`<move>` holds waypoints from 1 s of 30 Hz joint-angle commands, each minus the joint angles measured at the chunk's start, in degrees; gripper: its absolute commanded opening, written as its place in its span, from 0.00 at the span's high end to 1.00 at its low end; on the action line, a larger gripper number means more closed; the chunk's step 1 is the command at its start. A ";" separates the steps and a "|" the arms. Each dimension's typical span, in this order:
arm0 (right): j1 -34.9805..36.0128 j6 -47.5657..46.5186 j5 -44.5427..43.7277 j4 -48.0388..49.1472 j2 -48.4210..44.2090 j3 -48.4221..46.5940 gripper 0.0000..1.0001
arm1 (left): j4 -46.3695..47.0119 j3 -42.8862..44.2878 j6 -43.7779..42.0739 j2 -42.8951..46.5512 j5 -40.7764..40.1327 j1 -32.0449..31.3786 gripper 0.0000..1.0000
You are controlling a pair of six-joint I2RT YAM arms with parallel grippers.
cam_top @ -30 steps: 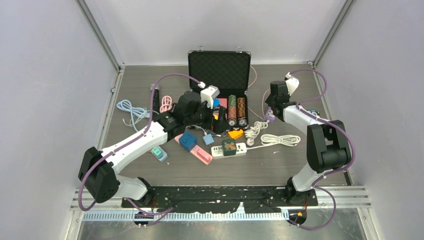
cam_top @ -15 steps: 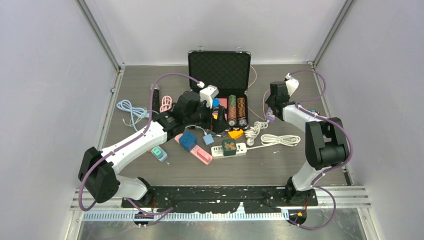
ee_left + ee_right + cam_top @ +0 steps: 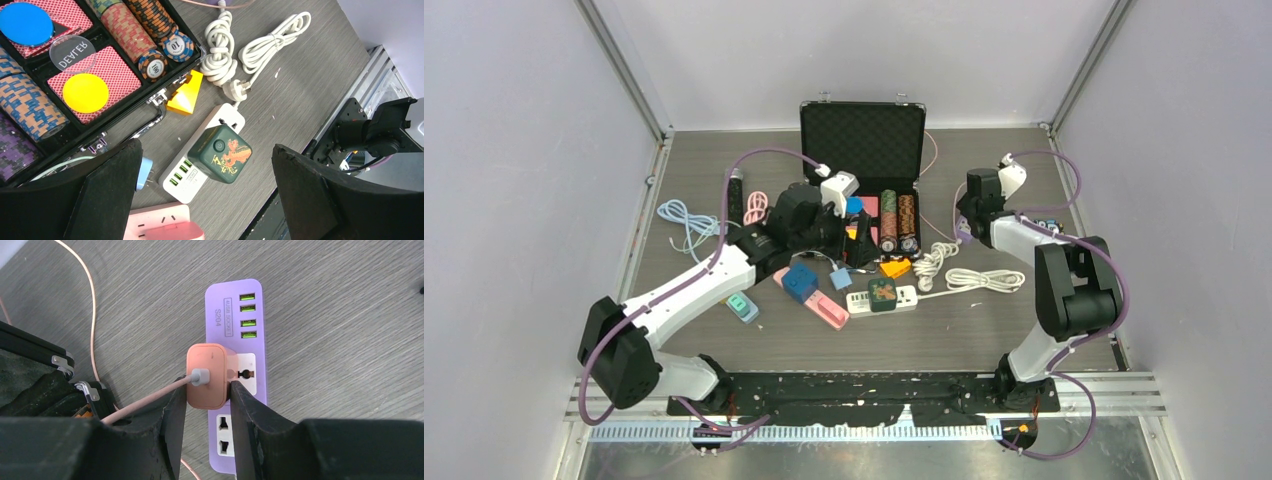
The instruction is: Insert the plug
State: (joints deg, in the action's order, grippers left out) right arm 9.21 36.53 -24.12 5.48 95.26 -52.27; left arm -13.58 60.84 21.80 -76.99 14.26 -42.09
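Observation:
In the right wrist view my right gripper [image 3: 207, 390] is shut on a salmon-pink plug [image 3: 206, 371] with a grey collar and a pink cable [image 3: 145, 402]. The plug sits over the left edge of a purple power strip [image 3: 240, 347], beside its upper white socket [image 3: 246, 374]. Its prongs are hidden, so whether they are in a socket I cannot tell. A second socket [image 3: 224, 435] lies bare below it. From above, the right gripper [image 3: 969, 222] is at the table's right back. My left gripper [image 3: 205, 150] hangs open and holds nothing, above a white power strip [image 3: 187, 175].
A dark green cube adapter [image 3: 220, 154] is plugged into the white strip. An open poker-chip case [image 3: 864, 140] stands at the back centre. Coiled white cables [image 3: 979, 280], a yellow piece [image 3: 186, 97], a blue cube [image 3: 800, 281] and a pink strip [image 3: 824, 305] lie mid-table.
The right wrist has barely moved, still holding the plug. The left gripper has eased a little to the left and stays open.

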 commanded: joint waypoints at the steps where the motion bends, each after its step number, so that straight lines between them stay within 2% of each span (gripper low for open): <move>1: 0.50 3.75 1.03 -5.08 0.83 3.47 0.94 | 0.67 -0.28 -1.07 2.27 -0.51 0.43 0.00; 6: 0.62 4.51 -0.25 -9.26 0.98 1.21 0.95 | 0.54 -0.17 -1.13 2.77 -0.64 0.51 0.00; 8: 0.63 3.53 -0.84 -11.84 0.45 -1.59 0.84 | 0.38 -0.17 -1.27 3.08 -0.76 0.51 0.00; 11: 0.50 1.57 -2.24 -15.63 -2.19 -5.57 0.52 | -0.22 -0.08 -1.45 3.82 -1.53 0.59 0.00; 14: 0.38 -0.25 -3.27 -18.03 -5.05 -9.47 0.33 | -0.46 -0.54 -1.51 4.81 -2.03 0.69 0.00; 16: 0.35 -1.41 -3.45 -18.49 -7.28 -10.28 0.28 | -0.43 -0.95 -1.50 5.60 -2.38 0.77 0.00; 22: 0.36 -2.39 -1.94 -22.68 -12.63 -9.23 0.24 | -1.05 -2.32 -1.59 8.55 -4.02 0.95 0.00; 30: 0.32 -4.74 1.00 -29.65 -26.01 -5.11 0.26 | -1.75 -6.23 -2.15 15.12 -10.54 1.28 0.00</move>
State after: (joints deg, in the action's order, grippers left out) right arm 9.39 33.78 -24.32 -19.94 76.66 -58.74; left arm -15.38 56.16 20.71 -65.78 8.73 -41.25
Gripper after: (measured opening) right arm 0.742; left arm 0.994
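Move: My right fingers still grip the peach plug standing on the purple power strip, whose middle is about 4 cm below the grip, 1 cm ahead and 2 cm right. The poker case's middle lies some 26 cm left and 2 cm farther out; the strip's coiled cord is roughly 8 cm left and 9 cm back, the owl toy level and 20 cm right. From my left hand that plug is about 15 cm ahead, 24 cm right and 12 cm below. I keep my right-hand grip on the peach plug for a brief beat, then spread the fingers and ease back off it. From there I lift quickly, ending about 10 cm higher and 5 cm nearer my base, fingers open and clear of plug and strip. Meanwhile my empty, open left hand drifts some 4 cm left and a little up, away from the purple strip. ##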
